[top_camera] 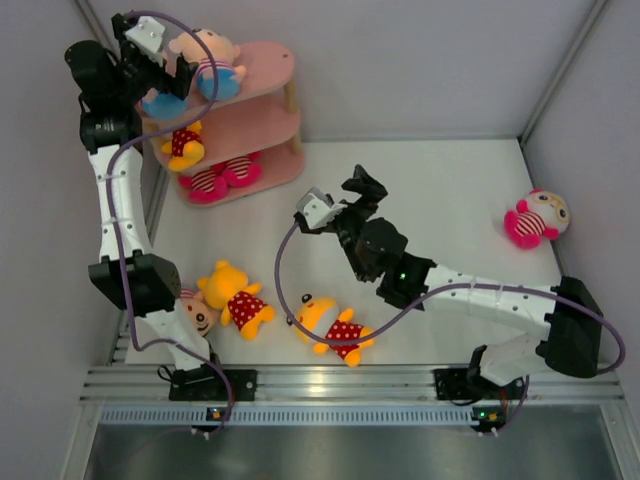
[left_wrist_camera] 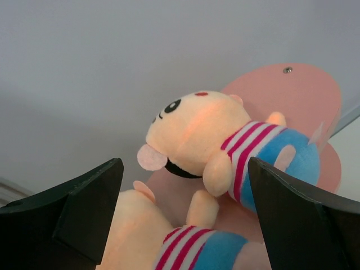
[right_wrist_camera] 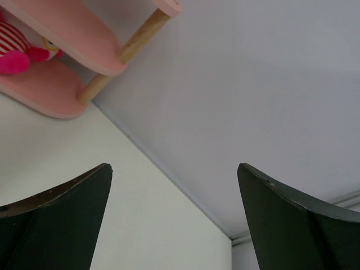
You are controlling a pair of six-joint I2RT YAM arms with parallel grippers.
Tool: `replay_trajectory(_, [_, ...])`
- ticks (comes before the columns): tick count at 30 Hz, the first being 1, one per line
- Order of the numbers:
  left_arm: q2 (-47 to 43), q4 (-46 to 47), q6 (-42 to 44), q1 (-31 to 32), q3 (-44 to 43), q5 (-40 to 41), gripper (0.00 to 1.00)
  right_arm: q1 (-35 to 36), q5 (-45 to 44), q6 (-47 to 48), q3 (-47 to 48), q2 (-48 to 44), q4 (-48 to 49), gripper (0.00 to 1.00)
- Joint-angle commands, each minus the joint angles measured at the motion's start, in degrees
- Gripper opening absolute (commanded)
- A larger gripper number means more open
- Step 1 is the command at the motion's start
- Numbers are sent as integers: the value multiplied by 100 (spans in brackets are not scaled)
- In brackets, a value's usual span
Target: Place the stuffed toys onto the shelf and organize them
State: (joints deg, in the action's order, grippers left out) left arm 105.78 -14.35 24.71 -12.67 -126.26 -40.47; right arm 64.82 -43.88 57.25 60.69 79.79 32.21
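Observation:
The pink shelf (top_camera: 265, 70) stands at the back left. A boy doll (top_camera: 207, 58) in a striped shirt and blue shorts lies on its top board. A second boy doll (left_wrist_camera: 169, 242) lies just below it in the left wrist view. My left gripper (top_camera: 185, 78) is open at the top board, its fingers wide on either side of these dolls (left_wrist_camera: 214, 140) and gripping neither. A yellow bear (top_camera: 185, 145) sits on the middle tier and two pink dolls (top_camera: 220, 178) on the bottom tier. My right gripper (top_camera: 366, 186) hangs open and empty over the middle of the table (right_wrist_camera: 174, 167).
On the table lie two yellow bears (top_camera: 237, 298) (top_camera: 333, 325), a peach-faced doll (top_camera: 196, 314) partly under the left arm, and a pink doll (top_camera: 535, 218) at the far right. Grey walls close in the back and sides. The shelf's post (right_wrist_camera: 126, 50) shows in the right wrist view.

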Motion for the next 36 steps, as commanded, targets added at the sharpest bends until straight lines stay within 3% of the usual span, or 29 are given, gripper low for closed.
replay_trajectory(1, [-715, 846, -808, -34, -13, 328, 98, 154, 639, -1398, 514, -481, -1450, 94])
replay_trajectory(3, [-926, 872, -1160, -34, 205, 583, 98, 207, 1142, -2207, 436, -718, -2057, 97])
replay_trajectory(7, [-2057, 890, -1416, -34, 1241, 1171, 98, 329, 2695, -3026, -231, -1105, -1930, 98])
replay_trajectory(9, [-2559, 873, -1565, -34, 2006, 2063, 98, 409, 3294, -3290, -495, -1080, -1780, 97])
replay_trajectory(12, [-3710, 470, -1347, -34, 2965, 2569, 96, 611, 3482, -3738, -523, -843, -1727, 97])
replay_trajectory(15, [-4468, -1310, -776, -43, 3020, 2535, 90, 769, 3369, -3774, -540, -641, -1612, 97])
replay_trajectory(16, [-4539, -2560, -601, -34, 2880, 2883, 89, 848, 3307, -3757, -514, -588, -1638, 97])
replay_trajectory(19, [-4671, -4252, -389, -34, 2860, 3744, 88, 962, 3210, -3835, -374, -412, -1744, 97])
replay_trajectory(22, [-4759, -5198, -178, -34, 3290, 4368, 88, 1103, 3158, -3853, -338, -341, -1832, 97])
replay_trajectory(25, [-4716, -5465, 129, -43, 4641, 4863, 85, 1252, 3061, -3871, -373, -341, -1876, 97])
replay_trajectory(26, [-4646, -5377, 244, -60, 5289, 4916, 84, 1287, 3026, -3880, -365, -359, -1928, 97])
replay_trajectory(29, [-4180, -4993, 543, -577, 6057, 4331, 86, 1428, 2859, -3862, -321, -368, -2095, 97])
replay_trajectory(34, [-3135, -4797, 1306, -2464, 6192, 3029, 81, 1657, 2683, -3827, -373, -359, -2201, 97])
replay_trajectory(36, [-2836, -4805, 1588, -2757, 6227, 2896, 77, 1701, 2674, -3827, -400, -324, -2175, 97])
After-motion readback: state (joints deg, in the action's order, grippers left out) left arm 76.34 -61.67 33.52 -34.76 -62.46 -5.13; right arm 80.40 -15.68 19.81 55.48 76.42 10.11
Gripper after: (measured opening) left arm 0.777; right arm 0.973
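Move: The boy toy lying on the table near the left arm is about 38 cm back from the left hand, 5 cm to its left and some 46 cm below. The yellow bear is 34 cm back and 8 cm right of that hand, equally low. From the right hand, the polka-dot front toy is roughly 18 cm back, 5 cm left and 34 cm down; the yellow bear is 11 cm back and 27 cm left, just as low. Lift the open left gripper clear of the shelf top and draw it back about 34 cm, then plunge it some 40 cm and to the left towards the boy toy on the table, swinging the fingers to point down. Meanwhile bring the open right gripper back, left and down towards the front toy, turning it counter-clockwise and tipping it down. Touch neither toy. ##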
